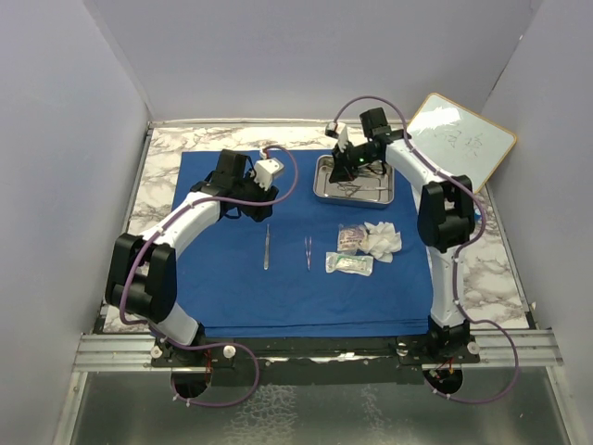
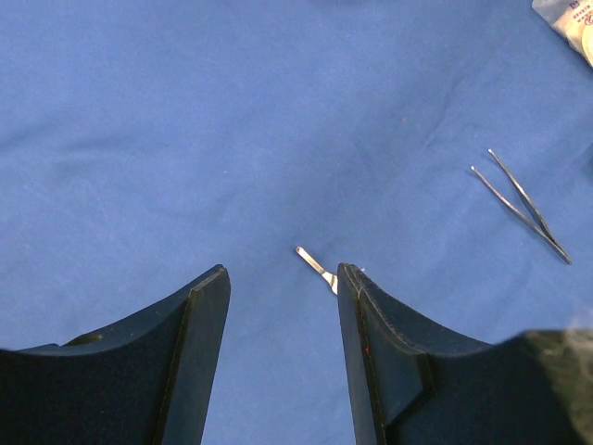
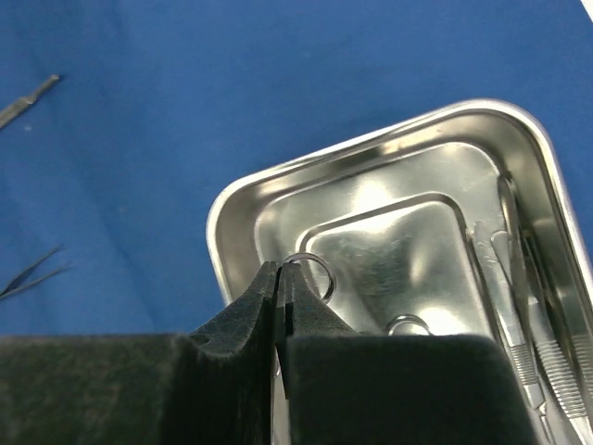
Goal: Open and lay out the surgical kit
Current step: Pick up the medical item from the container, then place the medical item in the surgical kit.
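Observation:
The royal-blue cloth (image 1: 232,278) lies spread flat on the table. The steel tray (image 1: 317,190) stands at its far right. My right gripper (image 3: 280,269) is down in the tray (image 3: 222,213), shut on a ring handle of the scissors (image 3: 320,269); a second ring (image 3: 408,324) peeks out beside it. More steel instruments (image 3: 519,315) lie along the tray's right wall. My left gripper (image 2: 283,278) hangs open over bare cloth, nothing between its fingers. A slim steel tool (image 2: 315,267) lies just past its right finger. Tweezers (image 2: 523,206) lie farther right.
White gauze (image 1: 382,241) and two clear packets (image 1: 350,239) (image 1: 349,264) rest on the cloth in front of the tray. A wood-framed whiteboard (image 1: 460,137) leans at the far right. Grey walls close in the marble table (image 1: 491,269).

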`<move>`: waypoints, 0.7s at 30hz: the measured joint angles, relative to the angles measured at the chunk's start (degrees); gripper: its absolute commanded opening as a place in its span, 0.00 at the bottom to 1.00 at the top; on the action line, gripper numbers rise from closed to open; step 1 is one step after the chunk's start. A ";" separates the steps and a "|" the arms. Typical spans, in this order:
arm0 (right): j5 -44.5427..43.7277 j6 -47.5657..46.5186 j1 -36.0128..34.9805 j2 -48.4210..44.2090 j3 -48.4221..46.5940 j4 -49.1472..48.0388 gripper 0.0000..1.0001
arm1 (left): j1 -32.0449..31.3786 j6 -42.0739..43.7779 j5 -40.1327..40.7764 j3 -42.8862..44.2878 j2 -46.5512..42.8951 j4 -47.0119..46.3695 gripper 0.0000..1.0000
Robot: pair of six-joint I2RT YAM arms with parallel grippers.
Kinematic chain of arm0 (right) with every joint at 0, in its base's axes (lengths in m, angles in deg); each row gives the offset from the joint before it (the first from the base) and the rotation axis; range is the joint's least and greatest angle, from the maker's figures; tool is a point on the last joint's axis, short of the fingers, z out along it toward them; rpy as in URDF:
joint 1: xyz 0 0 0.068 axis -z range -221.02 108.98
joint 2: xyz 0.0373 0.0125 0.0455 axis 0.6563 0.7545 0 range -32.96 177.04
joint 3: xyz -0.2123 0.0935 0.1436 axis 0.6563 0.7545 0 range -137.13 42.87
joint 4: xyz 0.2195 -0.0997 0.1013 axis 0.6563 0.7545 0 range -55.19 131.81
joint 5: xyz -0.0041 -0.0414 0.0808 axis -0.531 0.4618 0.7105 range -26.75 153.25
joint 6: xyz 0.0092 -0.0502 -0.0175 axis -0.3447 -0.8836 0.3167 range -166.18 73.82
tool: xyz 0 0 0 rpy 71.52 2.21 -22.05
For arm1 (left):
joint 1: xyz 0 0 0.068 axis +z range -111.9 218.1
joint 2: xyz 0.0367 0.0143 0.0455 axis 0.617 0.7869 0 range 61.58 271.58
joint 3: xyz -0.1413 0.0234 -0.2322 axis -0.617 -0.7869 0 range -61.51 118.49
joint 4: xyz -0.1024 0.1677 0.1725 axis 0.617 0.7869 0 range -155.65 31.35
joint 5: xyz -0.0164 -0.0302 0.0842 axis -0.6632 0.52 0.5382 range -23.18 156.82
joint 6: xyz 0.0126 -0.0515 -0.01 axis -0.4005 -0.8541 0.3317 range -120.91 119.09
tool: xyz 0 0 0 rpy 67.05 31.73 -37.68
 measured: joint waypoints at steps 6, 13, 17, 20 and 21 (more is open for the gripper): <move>2.40 -0.07 -0.33 -6.88 7.30 -2.71 0.01 | 0.00 -2.34 -1.73 3.93 2.75 -0.85 0.52; 4.35 -1.27 -0.81 -11.89 12.04 -5.40 0.01 | 0.00 -7.04 -5.05 8.98 6.93 -2.49 0.50; 4.31 -2.23 -1.25 -14.21 15.06 -6.38 0.01 | 0.00 -9.73 -5.64 9.79 8.39 -3.65 0.49; 4.20 -2.71 -2.25 -16.02 16.85 -7.56 0.01 | 0.20 -11.63 -5.62 9.75 8.59 -4.52 0.49; 4.15 -2.84 -2.62 -16.52 17.18 -7.72 0.01 | 0.37 -12.22 -5.62 9.75 8.59 -5.16 0.49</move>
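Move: The ring-handled tool is already gripped in my right fingers, above the container's near-left part. The container's middle lies about 4 cm ahead, 4 cm right and 6 cm below. My open left gripper waits some 10 cm back and 17 cm left of my right hand, a little higher. From my left hand the tool is roughly 10 cm ahead and 17 cm right; the scalpel lies 2 cm back, 1 cm right, the tweezers 3 cm back, 10 cm right, both 10 cm down. I keep my right fingers shut on the tool's ringed end and draw it back and up, about 5 cm each way, from over the container to above the cloth in front, tipping and turning the wrist slightly. Meanwhile I bring my left hand forward and right, some 6 cm with a small rise and roll, towards the tool, fingers staying half open. ##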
